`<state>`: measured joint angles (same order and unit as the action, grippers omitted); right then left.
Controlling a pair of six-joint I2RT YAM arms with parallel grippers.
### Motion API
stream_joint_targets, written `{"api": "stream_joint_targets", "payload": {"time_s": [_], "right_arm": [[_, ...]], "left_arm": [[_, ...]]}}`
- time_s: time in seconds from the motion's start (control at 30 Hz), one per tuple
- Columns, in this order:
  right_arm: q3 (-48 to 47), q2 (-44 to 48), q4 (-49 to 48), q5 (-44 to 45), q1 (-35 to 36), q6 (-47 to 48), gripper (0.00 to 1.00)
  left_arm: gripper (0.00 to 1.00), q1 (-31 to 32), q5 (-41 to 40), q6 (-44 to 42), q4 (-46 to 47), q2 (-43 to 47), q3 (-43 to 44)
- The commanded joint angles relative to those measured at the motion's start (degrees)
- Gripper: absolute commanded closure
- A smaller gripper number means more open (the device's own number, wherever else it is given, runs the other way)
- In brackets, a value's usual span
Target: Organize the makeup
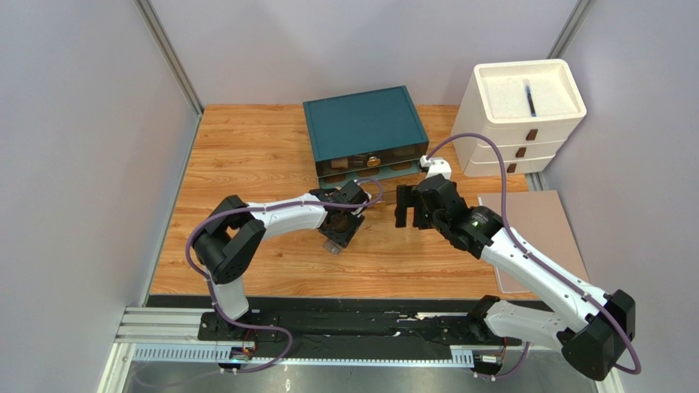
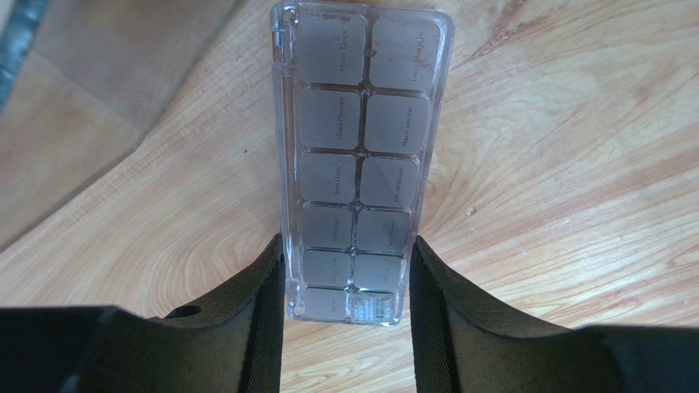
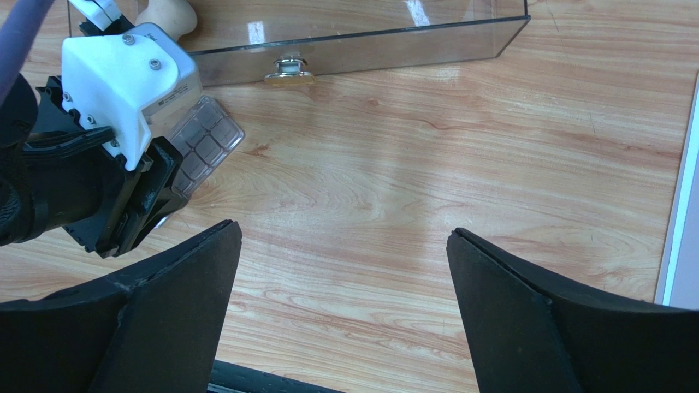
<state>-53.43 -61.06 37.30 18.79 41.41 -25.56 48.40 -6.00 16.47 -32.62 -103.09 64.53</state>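
The flat clear palette [image 2: 353,164] with grey-brown gridded pans lies on the wooden table, also seen in the right wrist view [image 3: 203,141]. My left gripper [image 2: 346,241] straddles its near end, both pads against its long edges, shut on it. From above, the left gripper [image 1: 340,229] points down just in front of the teal box. My right gripper [image 3: 344,233] hangs open over bare wood, to the right of the left one, with nothing between its fingers; from above it [image 1: 410,209] is beside the left wrist. A beige sponge [image 3: 168,12] shows in the drawer.
The teal drawer box [image 1: 363,131] stands at the back centre, its clear drawer with a gold knob [image 3: 289,70] pulled out. A white drawer unit [image 1: 521,115] stands at the back right. A beige board [image 1: 537,237] lies along the right edge.
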Motion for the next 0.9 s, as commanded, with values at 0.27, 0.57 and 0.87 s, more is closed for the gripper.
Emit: {"api": "stream_joint_targets", "payload": {"time_s": [0.27, 0.57, 0.87], "right_arm": [[1.8, 3.0, -1.7, 2.0, -0.4, -0.7, 0.00], [1.0, 4.5, -1.1, 2.0, -2.3, -0.1, 0.00], [1.0, 5.2, -1.1, 0.3, -5.2, 0.5, 0.00]], "left_arm": [[1.00, 7.2, 8.0, 4.6, -6.0, 3.8, -2.8], [1.00, 7.3, 2.0, 3.4, -10.6, 13.3, 6.4], [1.00, 6.0, -2.3, -1.3, -16.7, 7.9, 24.1]]}}
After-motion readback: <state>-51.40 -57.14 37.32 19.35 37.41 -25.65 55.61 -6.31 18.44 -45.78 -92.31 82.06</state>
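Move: The left hand already pinches the near end of the eyeshadow palette just over the table; the open clear drawer's middle lies about 14 cm ahead and 9 cm to its right, at nearly the same height. The white sponge in the drawer is roughly 12 cm straight ahead, and the green cabinet's middle some 27 cm ahead and 8 cm right. From the right hand the drawer lies about 13 cm ahead, 9 cm left and 15 cm below. Left hand keeps the palette pinched, drags back about 7 cm, then lifts some 14 cm, forward and right. ##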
